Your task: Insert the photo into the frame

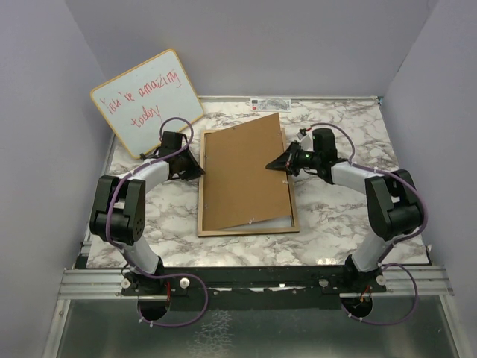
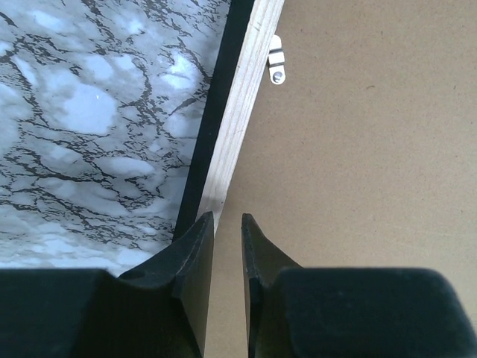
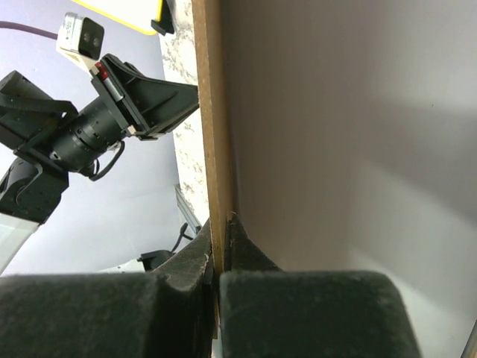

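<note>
The frame (image 1: 246, 230) lies flat on the marble table, light wood side up. In the left wrist view its pale rail (image 2: 238, 112) has a black outer side. A plain brown board (image 1: 242, 179) rests askew in it, its right edge lifted. My right gripper (image 1: 272, 162) is shut on that edge, and the board (image 3: 209, 112) is pinched edge-on between its fingertips (image 3: 223, 224). A pale surface lies beside the board; I cannot tell what it is. The photo's picture side is hidden. My left gripper (image 1: 197, 170) hovers at the frame's left rail, its jaws (image 2: 227, 218) slightly apart and empty.
A wood-edged whiteboard (image 1: 145, 101) with red handwriting leans at the back left. A small metal turn clip (image 2: 276, 61) sits on the brown board, beside the frame's rail. Grey walls close in the table on three sides. The left arm (image 3: 97, 127) shows in the right wrist view.
</note>
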`<state>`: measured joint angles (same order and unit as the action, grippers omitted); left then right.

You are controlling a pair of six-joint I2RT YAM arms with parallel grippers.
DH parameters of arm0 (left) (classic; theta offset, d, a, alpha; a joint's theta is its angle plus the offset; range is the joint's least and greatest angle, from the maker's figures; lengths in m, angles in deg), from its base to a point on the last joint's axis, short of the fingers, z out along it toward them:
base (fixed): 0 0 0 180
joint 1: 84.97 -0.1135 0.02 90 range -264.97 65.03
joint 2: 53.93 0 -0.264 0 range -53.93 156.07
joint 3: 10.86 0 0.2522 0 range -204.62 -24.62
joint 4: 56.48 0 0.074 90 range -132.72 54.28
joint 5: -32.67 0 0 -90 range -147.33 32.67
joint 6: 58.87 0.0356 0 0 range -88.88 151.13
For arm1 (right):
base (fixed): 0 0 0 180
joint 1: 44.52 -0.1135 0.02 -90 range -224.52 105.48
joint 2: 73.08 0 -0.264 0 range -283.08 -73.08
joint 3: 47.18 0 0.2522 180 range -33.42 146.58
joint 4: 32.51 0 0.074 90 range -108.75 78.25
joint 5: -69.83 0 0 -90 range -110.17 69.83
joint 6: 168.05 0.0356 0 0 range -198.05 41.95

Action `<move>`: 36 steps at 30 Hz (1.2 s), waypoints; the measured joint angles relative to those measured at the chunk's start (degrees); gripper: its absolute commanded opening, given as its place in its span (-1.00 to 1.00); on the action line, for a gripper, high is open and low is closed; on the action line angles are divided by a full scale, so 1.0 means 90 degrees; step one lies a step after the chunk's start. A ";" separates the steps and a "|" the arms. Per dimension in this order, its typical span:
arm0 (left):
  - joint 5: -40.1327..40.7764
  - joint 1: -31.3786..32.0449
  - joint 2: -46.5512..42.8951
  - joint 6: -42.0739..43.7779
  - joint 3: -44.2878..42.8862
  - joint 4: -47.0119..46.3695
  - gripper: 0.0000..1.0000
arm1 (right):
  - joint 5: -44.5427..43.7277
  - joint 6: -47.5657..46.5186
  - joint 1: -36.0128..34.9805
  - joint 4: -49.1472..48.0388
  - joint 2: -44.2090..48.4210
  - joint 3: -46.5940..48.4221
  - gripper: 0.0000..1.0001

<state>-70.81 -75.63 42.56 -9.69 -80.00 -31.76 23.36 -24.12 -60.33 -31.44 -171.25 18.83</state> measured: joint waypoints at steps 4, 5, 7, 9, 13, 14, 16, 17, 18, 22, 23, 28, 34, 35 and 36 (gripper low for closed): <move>-0.0039 0.0000 0.0019 0.0024 0.0000 -0.0005 -0.57 | 0.0143 -0.0185 0.0005 -0.0002 -0.0189 0.0117 -0.98; -0.0049 0.0000 0.0022 0.0036 0.0000 -0.0005 -0.57 | 0.0180 -0.0231 0.0005 -0.0002 -0.0238 0.0131 -0.98; -0.0056 0.0000 0.0022 0.0046 0.0000 -0.0007 -0.57 | 0.0245 -0.0323 0.0010 0.0019 -0.0338 0.0160 -0.90; -0.0066 0.0000 0.0022 0.0063 0.0000 -0.0007 -0.57 | 0.0274 -0.0372 0.0015 0.0044 -0.0403 0.0197 -0.75; -0.0070 0.0000 0.0022 0.0073 -0.0019 0.0000 -0.56 | 0.0277 -0.0561 0.0015 0.0296 -0.0464 0.0294 -0.45; -0.0073 0.0000 0.0022 0.0080 -0.0044 0.0019 -0.55 | 0.0272 -0.0622 0.0015 0.0432 -0.0478 0.0357 -0.35; -0.0073 0.0000 0.0022 0.0097 -0.0134 0.0080 -0.53 | 0.0262 -0.0750 0.0012 0.0733 -0.0508 0.0527 -0.27; -0.0073 0.0000 0.0022 0.0107 -0.0168 0.0087 -0.52 | 0.0248 -0.0821 0.0012 0.0860 -0.0517 0.0607 -0.24; -0.0073 0.0000 0.0022 0.0119 -0.0228 0.0114 -0.51 | 0.0238 -0.0874 0.0012 0.0979 -0.0529 0.0680 -0.20; -0.0073 -0.0027 0.0022 0.0146 -0.0350 0.0160 -0.45 | 0.0185 -0.1115 0.0012 0.1438 -0.0634 0.0911 -0.14; -0.0073 -0.0034 0.0022 0.0160 -0.0369 0.0180 -0.40 | 0.0165 -0.1178 0.0012 0.1559 -0.0670 0.0952 -0.10; -0.0073 -0.0087 0.0029 0.0194 -0.0432 0.0277 -0.17 | 0.0000 -0.1627 0.0012 0.2426 -0.0884 0.1321 0.31; -0.0066 -0.0141 0.0078 0.0279 -0.0714 0.0362 0.31 | -0.0270 -0.2317 0.0000 0.3446 -0.0916 0.1877 0.52; -0.0063 -0.0148 0.0087 0.0294 -0.0753 0.0389 0.34 | -0.0318 -0.2419 -0.0002 0.3597 -0.0916 0.1962 0.52; -0.0053 -0.0158 0.0100 0.0306 -0.0794 0.0410 0.37 | -0.0372 -0.2518 0.0000 0.3733 -0.0916 0.2040 0.53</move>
<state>-71.29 -77.05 43.46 -6.94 -87.14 -28.06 20.01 -46.79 -60.33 2.16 -179.49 37.19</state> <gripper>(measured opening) 0.636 0.757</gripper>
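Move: The left hand hovers at the frame's left bar; the middle of the brown backing board lies about 12 cm to its right, level with it fore and aft and some 2 cm above it, since the board slants up to the right. The right hand holds the board's raised right side, the board's middle about 9 cm to its left and 5 cm lower. The frame's middle is about 8 cm left, 2 cm back and 9 cm below the right hand. The frame's right bar runs about 6 cm to that hand's right, 9 cm below. The right hand lowers the raised side of the board towards the frame, sinking nearly 4 cm and at the last easing back up slightly and some 1.5 cm to the right, while its pinching fingers open wide on either side of the board's edge and the wrist turns about 20 degrees so that the fingers point more steeply down. The left hand at first keeps still over the frame's left bar, its fingers a little apart, then lifts about 3 cm and goes forward some 2.5 cm, spreading its fingers clear above the frame bar and the board's left edge. ##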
